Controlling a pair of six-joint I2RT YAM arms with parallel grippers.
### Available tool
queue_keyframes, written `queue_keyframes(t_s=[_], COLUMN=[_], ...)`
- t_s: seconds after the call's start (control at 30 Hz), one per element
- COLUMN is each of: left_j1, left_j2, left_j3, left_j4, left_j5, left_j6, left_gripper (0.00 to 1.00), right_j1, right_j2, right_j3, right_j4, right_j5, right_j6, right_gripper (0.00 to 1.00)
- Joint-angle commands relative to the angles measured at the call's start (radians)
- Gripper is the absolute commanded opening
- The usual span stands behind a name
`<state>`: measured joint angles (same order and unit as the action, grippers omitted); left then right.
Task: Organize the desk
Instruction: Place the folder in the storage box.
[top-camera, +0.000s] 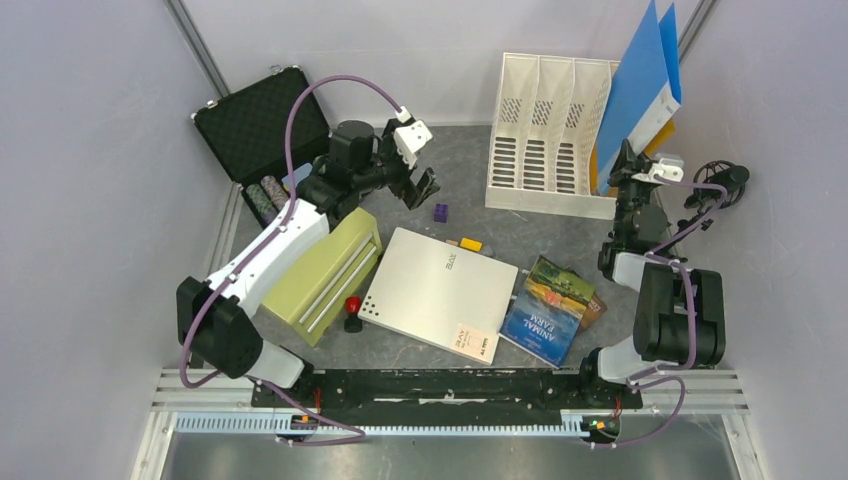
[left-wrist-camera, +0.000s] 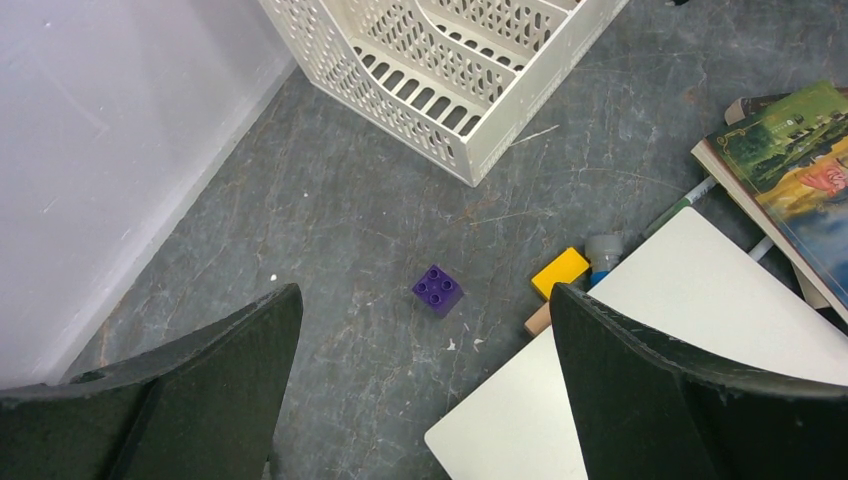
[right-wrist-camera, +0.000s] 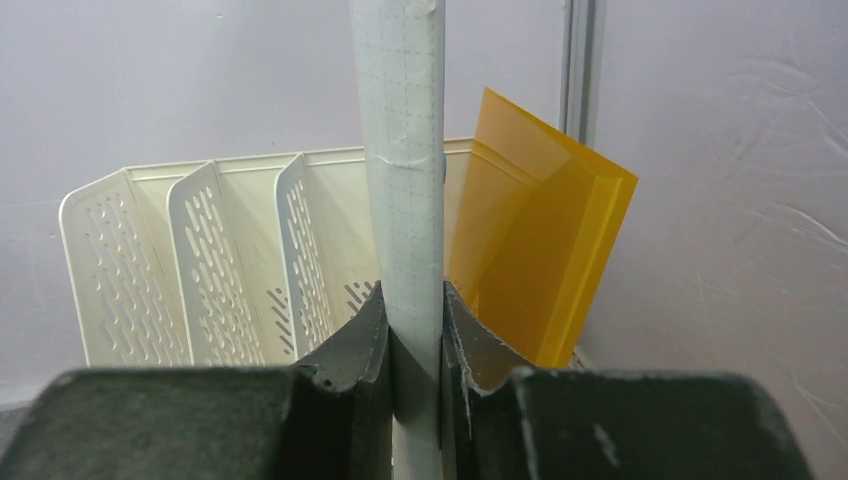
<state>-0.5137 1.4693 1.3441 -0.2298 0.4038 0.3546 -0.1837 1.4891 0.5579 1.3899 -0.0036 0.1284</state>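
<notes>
The desk is a dark grey veined surface. My left gripper hangs open above it. In the left wrist view a small purple brick lies on the desk between and below the spread fingers of that gripper, apart from both. My right gripper is shut on a blue folder, held upright at the right end of the white file rack. In the right wrist view the folder's pale gridded edge is pinched in the gripper, beside an orange folder.
A white flat box lies mid-desk, with a yellow brick at its far edge and books to its right. A yellow-green drawer cabinet, a red-topped stamp and an open black case are on the left.
</notes>
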Motion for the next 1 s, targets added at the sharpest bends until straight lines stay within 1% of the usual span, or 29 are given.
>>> queue_keyframes(t_s=[0.0,0.3,0.5,0.67,0.97], left_j1=[-0.003,-0.004,-0.003,-0.003,-0.003], left_j2=[0.009,0.031,0.045,0.052,0.079], left_j3=[0.012,0.009,0.015,0.023,0.041], left_j4=[0.035,0.041,0.038,0.030,0.012], left_j5=[0.030,0.042,0.044,0.046,0.046], left_j6=[-0.040,-0.055,-0.054,-0.057,-0.056], left_gripper=[1.00,1.00,1.00,1.00,1.00], right_j1=[-0.002,-0.002,-0.002,0.000,0.000], right_j2=[0.051,0.222,0.253,0.270,0.248], right_j3=[0.004,-0.036,-0.057,-0.020,0.034], right_j4=[0.191,0.367,0.379,0.383,0.365], right_j5=[-0.002,-0.018,-0.033,-0.024,-0.015], right_j6=[0.013,-0.019,-0.017,-0.009,-0.020], right_gripper=[0.00,0.00,0.00,0.00,0.00])
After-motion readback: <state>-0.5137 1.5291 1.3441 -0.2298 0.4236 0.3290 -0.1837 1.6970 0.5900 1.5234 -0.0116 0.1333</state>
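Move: The right hand still grips the blue folder by its spine, and the storage box's rightmost compartment has its middle about 7 cm ahead, 2 cm left and 14 cm below. The orange folder leans in there, some 8 cm ahead, 3 cm right and 4 cm lower; the desk microphone stands around 20 cm right of the hand, 5 cm back and 10 cm below. From the left hand the compartment lies about 12 cm ahead, 36 cm right and 15 cm below. The right hand, fingers still shut on the blue folder's spine, drives it down by about 4.5 cm in one quick push and some 2 cm forward into the rightmost compartment beside the orange folder, then stops sinking and only eases slightly farther forward, the wrist almost unturned. Meanwhile the empty left hand, wide open and well away from the box, sinks slowly by about 2.5 cm over the desk near the purple block. ##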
